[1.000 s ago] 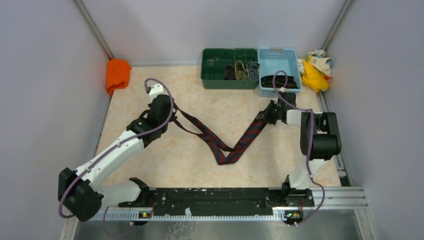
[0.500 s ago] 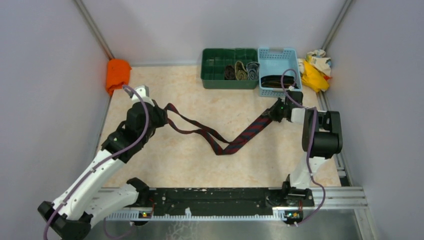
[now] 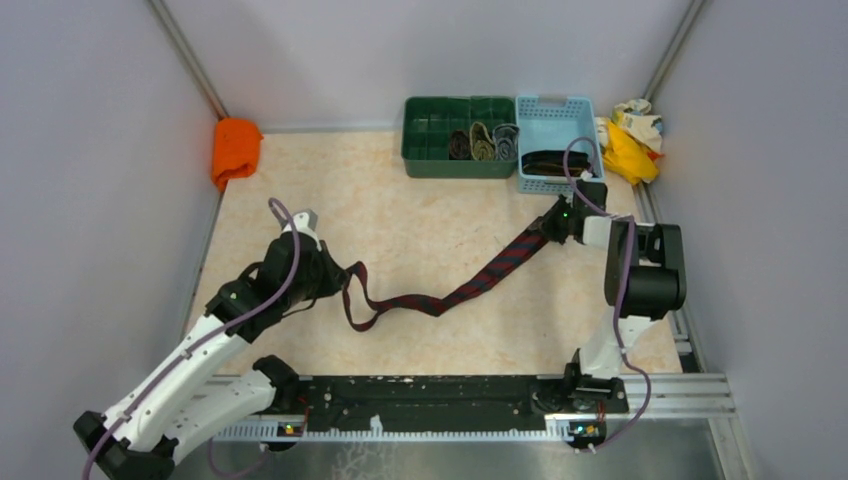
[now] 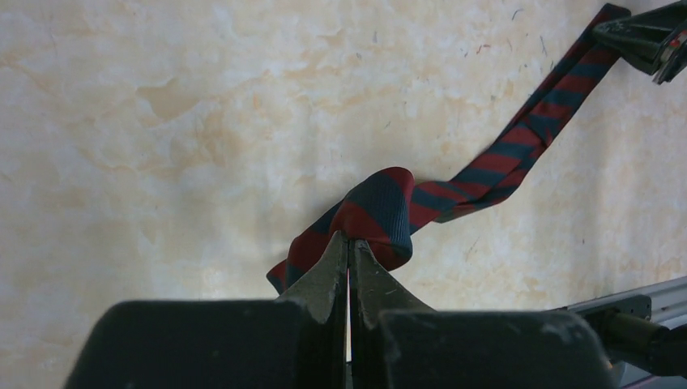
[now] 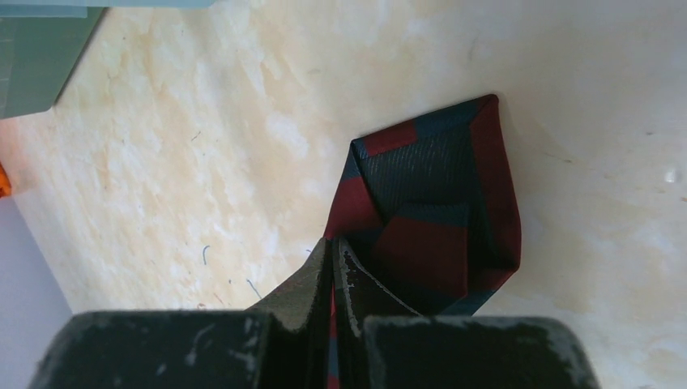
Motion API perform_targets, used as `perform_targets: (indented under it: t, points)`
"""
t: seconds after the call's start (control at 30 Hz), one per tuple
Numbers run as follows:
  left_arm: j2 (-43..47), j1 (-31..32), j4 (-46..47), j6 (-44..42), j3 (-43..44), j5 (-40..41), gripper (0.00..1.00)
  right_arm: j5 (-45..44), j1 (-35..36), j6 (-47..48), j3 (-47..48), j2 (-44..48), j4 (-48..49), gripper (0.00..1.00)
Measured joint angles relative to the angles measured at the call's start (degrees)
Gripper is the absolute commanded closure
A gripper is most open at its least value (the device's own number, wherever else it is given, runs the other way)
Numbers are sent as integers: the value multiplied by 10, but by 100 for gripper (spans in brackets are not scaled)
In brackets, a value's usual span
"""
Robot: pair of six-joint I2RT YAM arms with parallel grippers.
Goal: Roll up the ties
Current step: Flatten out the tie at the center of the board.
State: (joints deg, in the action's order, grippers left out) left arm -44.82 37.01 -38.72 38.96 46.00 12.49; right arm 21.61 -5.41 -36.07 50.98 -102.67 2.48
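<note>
A dark red tie (image 3: 440, 300) with navy bands lies stretched across the tabletop between my two grippers. My left gripper (image 3: 340, 282) is shut on its left end, where the fabric loops back on itself (image 4: 381, 212) just past the closed fingertips (image 4: 334, 258). My right gripper (image 3: 550, 228) is shut on the other end, whose folded pointed tip (image 5: 437, 194) sticks out beyond the jaws. The left wrist view shows the right gripper (image 4: 648, 36) at the tie's far end. Three rolled ties (image 3: 482, 143) sit in the green tray (image 3: 430, 135). Dark ties (image 3: 555, 163) lie in the blue basket (image 3: 557, 108).
An orange cloth (image 3: 235, 150) lies at the back left corner. Yellow and cream rags (image 3: 630, 135) are piled beside the basket at the back right. A black rail (image 3: 450, 395) with the arm bases runs along the near edge. Walls close in both sides.
My left arm has swung toward the near edge, dragging its end of the tie along. The V-shaped sag has flattened into a shallower line. The right gripper shifted slightly back, then held.
</note>
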Motion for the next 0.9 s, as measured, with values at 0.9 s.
perform_targets:
  t: [0.9]
  points:
    - [68, 9, -75, 17, -28, -106, 100, -128, 299, 90, 57, 148, -147, 100]
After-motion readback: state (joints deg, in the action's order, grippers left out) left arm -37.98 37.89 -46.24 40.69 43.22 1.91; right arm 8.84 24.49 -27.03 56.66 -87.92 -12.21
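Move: The left gripper already holds the tie's narrow end in the air; the middle of the tie lies on the board about 22 cm to its right, 4 cm nearer the base and some 17 cm lower. The right gripper, shut, has the tie's wide end right under its tips. From this gripper the tie's middle is about 25 cm left and 18 cm back; the blue basket stands some 21 cm ahead and 2 cm right, the green box 22 cm ahead and 20 cm left. Keep the right gripper's shut tips pressed on the wide end while you draw the left gripper back about 5 cm towards the base, slightly down at the end, still gripping the narrow end. Then lift the right gripper off and sweep it left some 16 cm, rising about 8 and easing back towards the tie's middle, turning counter-clockwise about 25 degrees, fingers shut. ##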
